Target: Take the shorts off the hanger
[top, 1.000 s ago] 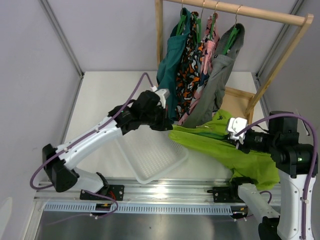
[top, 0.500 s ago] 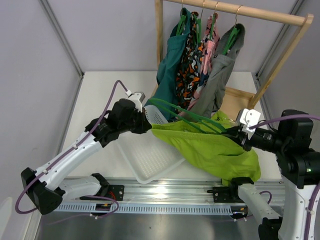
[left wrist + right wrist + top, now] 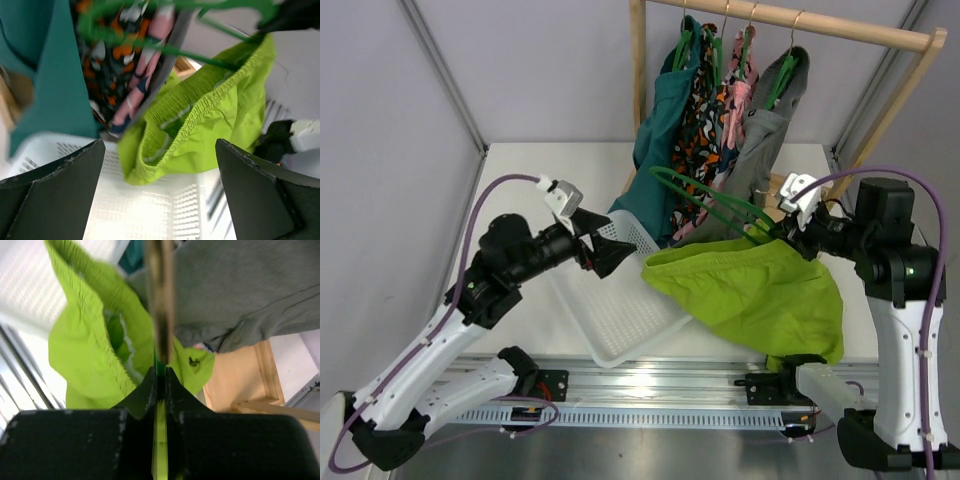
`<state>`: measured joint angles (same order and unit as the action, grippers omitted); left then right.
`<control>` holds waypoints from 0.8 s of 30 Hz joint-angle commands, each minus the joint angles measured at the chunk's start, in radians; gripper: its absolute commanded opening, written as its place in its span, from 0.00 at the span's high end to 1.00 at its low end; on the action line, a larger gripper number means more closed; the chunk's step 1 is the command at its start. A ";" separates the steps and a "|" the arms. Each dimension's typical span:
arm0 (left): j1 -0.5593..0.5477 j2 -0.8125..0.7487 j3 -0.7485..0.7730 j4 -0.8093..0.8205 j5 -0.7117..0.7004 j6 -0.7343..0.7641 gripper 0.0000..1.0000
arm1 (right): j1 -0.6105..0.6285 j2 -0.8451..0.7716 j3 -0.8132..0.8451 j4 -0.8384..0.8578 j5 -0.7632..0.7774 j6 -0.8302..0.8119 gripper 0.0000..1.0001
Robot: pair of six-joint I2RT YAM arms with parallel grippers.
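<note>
The lime green shorts (image 3: pixel 750 300) sag from the right end of a green hanger (image 3: pixel 662 172), whose left end pokes out bare. My right gripper (image 3: pixel 785 228) is shut on the hanger near its hook; in the right wrist view the jaws (image 3: pixel 160 377) pinch the green strip, with the shorts (image 3: pixel 90 355) to the left below. My left gripper (image 3: pixel 610 248) stands open just left of the shorts, holding nothing. In the left wrist view the shorts' waistband (image 3: pixel 200 125) gapes between the wide-apart fingers (image 3: pixel 50 190), under the hanger (image 3: pixel 200 56).
A white mesh basket (image 3: pixel 620 320) sits under the left gripper and the shorts' left edge. Behind, a wooden rack (image 3: pixel 790 18) carries teal, patterned and grey garments (image 3: pixel 760 150). Its wooden base (image 3: pixel 800 205) lies by the right arm.
The left gripper, earlier shut on the shorts' waistband and pulling it left, has opened and let go. The shorts have dropped back right. The right gripper has raised the hanger.
</note>
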<state>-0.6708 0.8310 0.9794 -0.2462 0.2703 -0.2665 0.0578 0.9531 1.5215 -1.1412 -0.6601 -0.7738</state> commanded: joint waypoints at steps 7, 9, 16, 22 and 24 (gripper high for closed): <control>-0.013 -0.050 0.084 -0.048 0.141 0.542 0.01 | 0.020 0.128 0.104 -0.331 -0.153 -0.596 1.00; -0.042 -0.024 0.111 -0.067 0.153 0.592 0.01 | 0.051 0.142 0.103 -0.338 -0.161 -0.611 1.00; -0.220 0.163 0.203 -0.102 0.044 0.685 0.10 | 0.206 0.161 0.078 -0.312 -0.128 -0.639 1.00; -0.276 0.279 0.258 -0.139 0.049 0.740 0.30 | 0.232 0.171 0.092 -0.276 -0.127 -0.610 1.00; -0.286 0.295 0.255 -0.149 0.035 0.744 0.41 | 0.232 0.171 0.094 -0.276 -0.131 -0.611 1.00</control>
<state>-0.9367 1.1221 1.1774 -0.3878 0.3149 0.4244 0.2840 1.1255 1.5787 -1.3750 -0.7574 -1.3636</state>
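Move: Ahead of the empty left hand by some 8 cm, about 6 cm to its right and 5 cm higher is the free end of the green hanger. The white basket lies some 30 cm straight below this hand. From the right hand, shut on the hanger's neck, that free end is about 21 cm left, 8 cm ahead and 4 cm up; the lime shorts droop about 14 cm below, 4 cm left and 5 cm back, and the gray shorts hang 12 cm ahead, 6 cm left. Rising about 3 cm with its fingers tipping up, the wide-open left hand then swings right some 9 cm and sinks about 6 cm onto the hanger's free arm, rolling and starting to close around it. Meanwhile the right hand keeps its grip on the neck, brings the hanger about 5 cm left and 3 cm down towards the left hand, and turns roughly 35 degrees counter-clockwise. ##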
